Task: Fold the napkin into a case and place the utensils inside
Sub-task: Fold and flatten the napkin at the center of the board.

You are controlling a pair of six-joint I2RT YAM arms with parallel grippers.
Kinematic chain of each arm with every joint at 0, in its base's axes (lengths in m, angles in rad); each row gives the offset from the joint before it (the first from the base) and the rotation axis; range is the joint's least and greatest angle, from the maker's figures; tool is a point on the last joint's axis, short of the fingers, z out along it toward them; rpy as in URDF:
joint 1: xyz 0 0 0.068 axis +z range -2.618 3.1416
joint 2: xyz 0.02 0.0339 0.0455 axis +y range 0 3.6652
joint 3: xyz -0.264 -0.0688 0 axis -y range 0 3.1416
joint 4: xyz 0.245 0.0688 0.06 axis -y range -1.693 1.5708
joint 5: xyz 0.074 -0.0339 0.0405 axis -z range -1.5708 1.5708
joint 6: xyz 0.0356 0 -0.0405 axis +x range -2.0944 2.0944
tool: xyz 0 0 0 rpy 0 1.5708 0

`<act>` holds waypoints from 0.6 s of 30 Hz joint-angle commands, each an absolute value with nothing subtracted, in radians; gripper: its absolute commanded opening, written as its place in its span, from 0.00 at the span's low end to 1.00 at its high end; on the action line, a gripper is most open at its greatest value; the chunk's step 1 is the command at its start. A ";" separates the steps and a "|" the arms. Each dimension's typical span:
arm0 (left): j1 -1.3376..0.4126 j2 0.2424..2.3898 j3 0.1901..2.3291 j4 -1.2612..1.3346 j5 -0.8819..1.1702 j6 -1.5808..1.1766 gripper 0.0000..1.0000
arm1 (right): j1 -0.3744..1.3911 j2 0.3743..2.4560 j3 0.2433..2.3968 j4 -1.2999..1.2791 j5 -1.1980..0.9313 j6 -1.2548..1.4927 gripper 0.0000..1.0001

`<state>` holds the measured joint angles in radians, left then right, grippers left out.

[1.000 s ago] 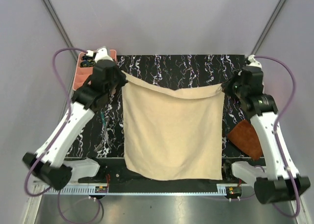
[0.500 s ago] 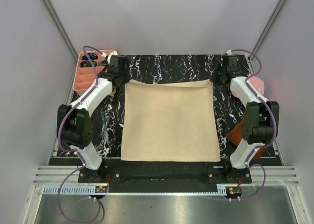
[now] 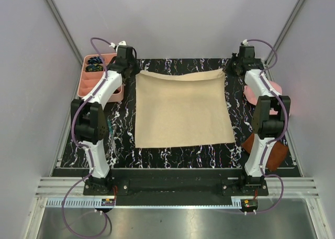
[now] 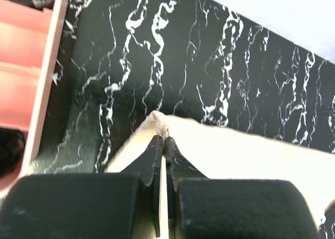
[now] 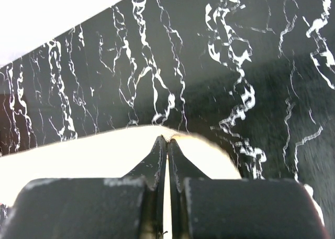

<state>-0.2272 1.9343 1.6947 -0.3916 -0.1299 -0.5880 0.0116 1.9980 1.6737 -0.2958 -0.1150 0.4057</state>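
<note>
The beige napkin (image 3: pixel 183 110) hangs from both grippers, its far edge held well above the black marbled table and its near part resting on it. My left gripper (image 3: pixel 137 71) is shut on the napkin's far left corner, and the corner pokes out past the closed tips. My right gripper (image 3: pixel 226 71) is shut on the far right corner. The left wrist view shows my left gripper (image 4: pixel 165 139) pinching the cloth (image 4: pixel 235 155); the right wrist view shows my right gripper (image 5: pixel 167 140) doing the same on the napkin (image 5: pixel 78 155). Thin utensils (image 3: pixel 109 137) lie left of the cloth, mostly hidden by the left arm.
A pink compartment tray (image 3: pixel 99 84) stands at the far left, with small dark items (image 3: pixel 94 63) in its back cell; its edge (image 4: pixel 31 66) shows in the left wrist view. A pink cap (image 3: pixel 251 92) and a brown square (image 3: pixel 277 152) lie behind the right arm.
Both arms have stretched toward the table's far edge, dragging the napkin with them. The cloth has gone from hanging over the near edge to resting its near part on the table farther back, its far edge still held up.
</note>
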 commanded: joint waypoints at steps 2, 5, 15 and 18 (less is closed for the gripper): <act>-0.199 2.002 1.813 -0.400 -0.068 -0.545 0.00 | 0.006 2.045 1.779 -0.326 -0.166 0.388 0.00; -0.206 1.980 1.766 -0.425 -0.011 -0.577 0.00 | 0.005 2.031 1.773 -0.409 -0.173 0.414 0.00; -0.253 1.629 1.225 -0.546 0.026 -0.778 0.00 | 0.006 1.746 1.361 -0.583 -0.164 0.445 0.00; -0.255 1.576 1.128 -0.543 0.089 -0.770 0.00 | 0.006 1.654 1.186 -0.580 -0.141 0.430 0.00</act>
<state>-0.2577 1.6833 1.2217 -0.5591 0.0059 -0.7296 0.0101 1.8114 1.3327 -0.5285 -0.1730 0.4419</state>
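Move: Both shut grippers hold the napkin's far edge in the air by its two corners. From the left gripper the napkin's middle lies about 18 cm back, 25 cm to the right and 16 cm down, with the pink tray some 21 cm to the left and 5 cm farther out. From the right gripper the napkin's middle is roughly 20 cm back, 27 cm to the left and 14 cm down; the pink cap sits about 21 cm to the right, 7 cm back. Keep both far corners pinched, ease both grippers about 1 cm farther out while starting to sink, then sweep them together back towards yourself and down over the napkin's lying part, gathering speed: some 15 cm back and 8 cm down. Tip both sets of fingers about 25 degrees further down on the way and don't open them. ##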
